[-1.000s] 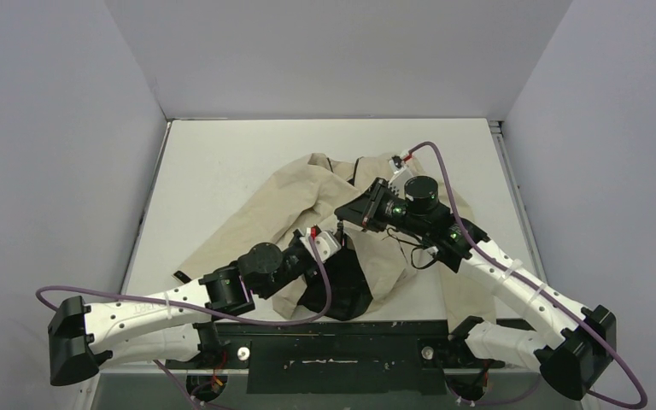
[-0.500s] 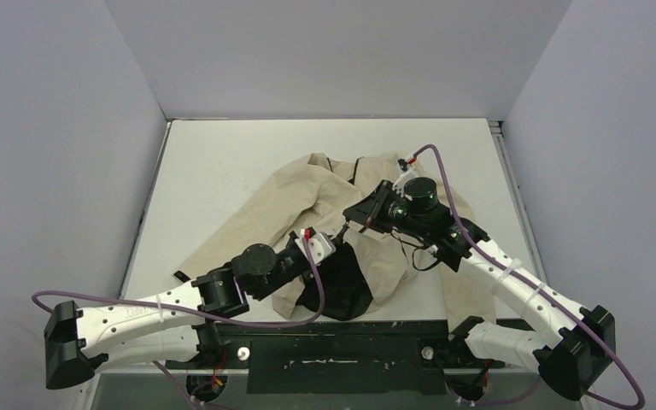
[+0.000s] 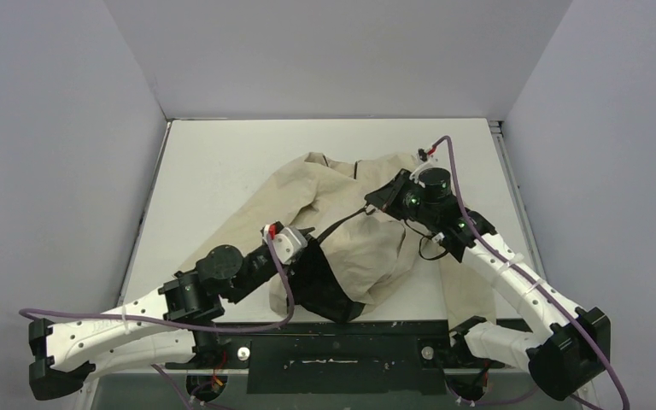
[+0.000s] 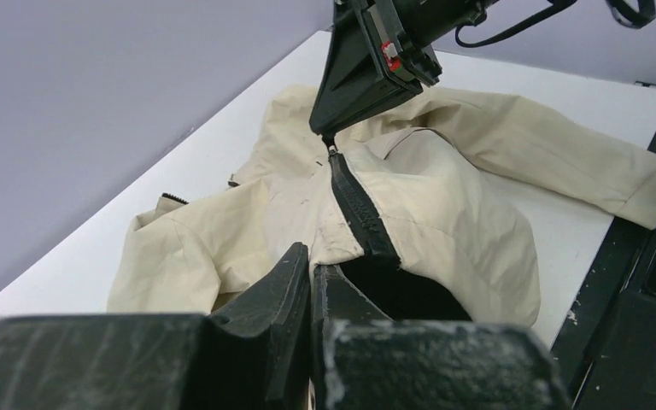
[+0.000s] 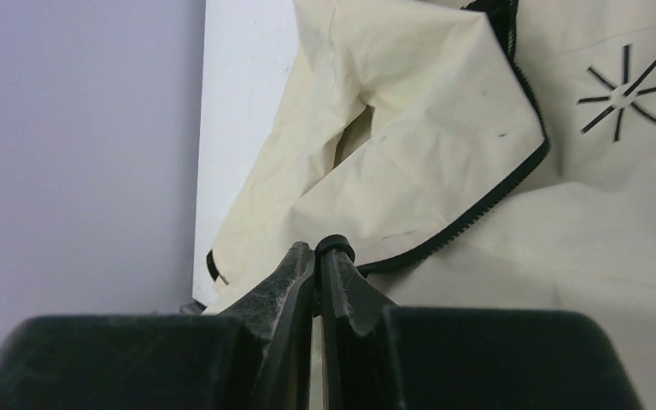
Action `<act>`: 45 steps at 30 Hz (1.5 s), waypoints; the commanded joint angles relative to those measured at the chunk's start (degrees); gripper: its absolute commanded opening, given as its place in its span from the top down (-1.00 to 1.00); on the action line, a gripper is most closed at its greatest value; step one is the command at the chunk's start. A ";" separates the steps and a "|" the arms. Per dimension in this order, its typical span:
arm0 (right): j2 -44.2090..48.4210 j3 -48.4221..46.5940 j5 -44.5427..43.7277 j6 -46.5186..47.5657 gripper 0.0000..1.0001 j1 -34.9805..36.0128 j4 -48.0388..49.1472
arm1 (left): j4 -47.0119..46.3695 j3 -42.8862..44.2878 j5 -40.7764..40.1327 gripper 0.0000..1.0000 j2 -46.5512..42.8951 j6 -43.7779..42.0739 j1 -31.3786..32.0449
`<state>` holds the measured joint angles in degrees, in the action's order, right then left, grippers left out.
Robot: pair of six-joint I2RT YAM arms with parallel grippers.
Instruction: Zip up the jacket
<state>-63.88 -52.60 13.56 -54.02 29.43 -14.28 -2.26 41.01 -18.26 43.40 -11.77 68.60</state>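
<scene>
The beige jacket lies crumpled on the white table, its dark lining showing at the near hem. My left gripper is shut on the jacket's bottom hem beside the zipper's lower end. A dark zipper runs taut from there up to my right gripper. In the right wrist view my right gripper is shut on the black zipper pull. Open zipper teeth curve along a flap, and the black starburst logo shows on the chest. A sleeve trails left.
Grey walls close in the table on the left, back and right. A black rail runs along the near edge between the arm bases. Purple cables loop from both wrists. Another sleeve drapes toward the near right edge.
The left gripper has drawn the hem back and to the left. The right gripper has moved right and farther away, so the zipper between them now stretches straight and longer.
</scene>
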 commanded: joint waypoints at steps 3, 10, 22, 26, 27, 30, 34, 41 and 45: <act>-1.64 -2.55 -8.39 6.03 1.00 -6.97 2.61 | -0.35 4.30 -4.90 1.00 -9.13 1.75 0.49; -3.24 -8.87 -9.78 9.69 1.00 -13.62 3.01 | 0.23 5.05 -11.78 1.00 -13.40 2.29 0.50; -8.21 -22.31 -7.21 13.48 1.00 -26.04 3.30 | -9.09 11.76 -24.93 1.00 -2.48 -11.09 -0.34; -8.92 -25.67 -5.66 13.33 1.00 -29.24 2.97 | -8.71 15.04 -20.15 1.00 3.01 -9.12 -6.93; -9.02 -26.62 -5.20 13.17 1.00 -31.20 2.95 | -7.37 15.92 -16.32 1.00 4.27 -6.58 -10.30; -9.23 -27.91 -3.17 12.74 1.00 -34.31 2.72 | -5.38 17.50 -2.53 1.00 7.69 1.47 -23.62; -9.40 -28.56 -1.11 12.09 1.00 -37.46 2.89 | -6.33 19.14 7.89 1.00 12.06 7.59 -33.82; -11.09 -30.74 2.95 10.06 1.00 -42.59 4.02 | -7.47 25.99 14.10 1.00 18.84 11.50 -44.81; -12.17 -32.74 5.68 9.03 1.00 -45.97 3.87 | -7.09 28.26 14.38 1.00 20.01 14.50 -50.64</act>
<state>-76.01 -80.36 23.62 -44.66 -10.94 -16.49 -5.34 63.96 -0.51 64.42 0.36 24.77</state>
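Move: The right fingers already pinch the zipper pull, which lies about 10 cm ahead, 13 cm right and 7 cm below the left hand, whose closed fingers hold the hem at the zipper's foot. From the right hand the open collar end lies some 30 cm ahead, 5 cm left and 20 cm down; the right sleeve lies about 25 cm right, 5 cm back and 22 cm down. Dark lining hangs about 20 cm below and 5 cm right of the left hand. Keep both grips and draw the hands apart: pull the zipper pull up its track with the right gripper, some 22 cm right, 14 cm forward and 13 cm up, turning clockwise. Bring the left gripper, still pinching the hem, left and up first, then mainly forward about 19 cm, turning some 25 degrees counter-clockwise. ##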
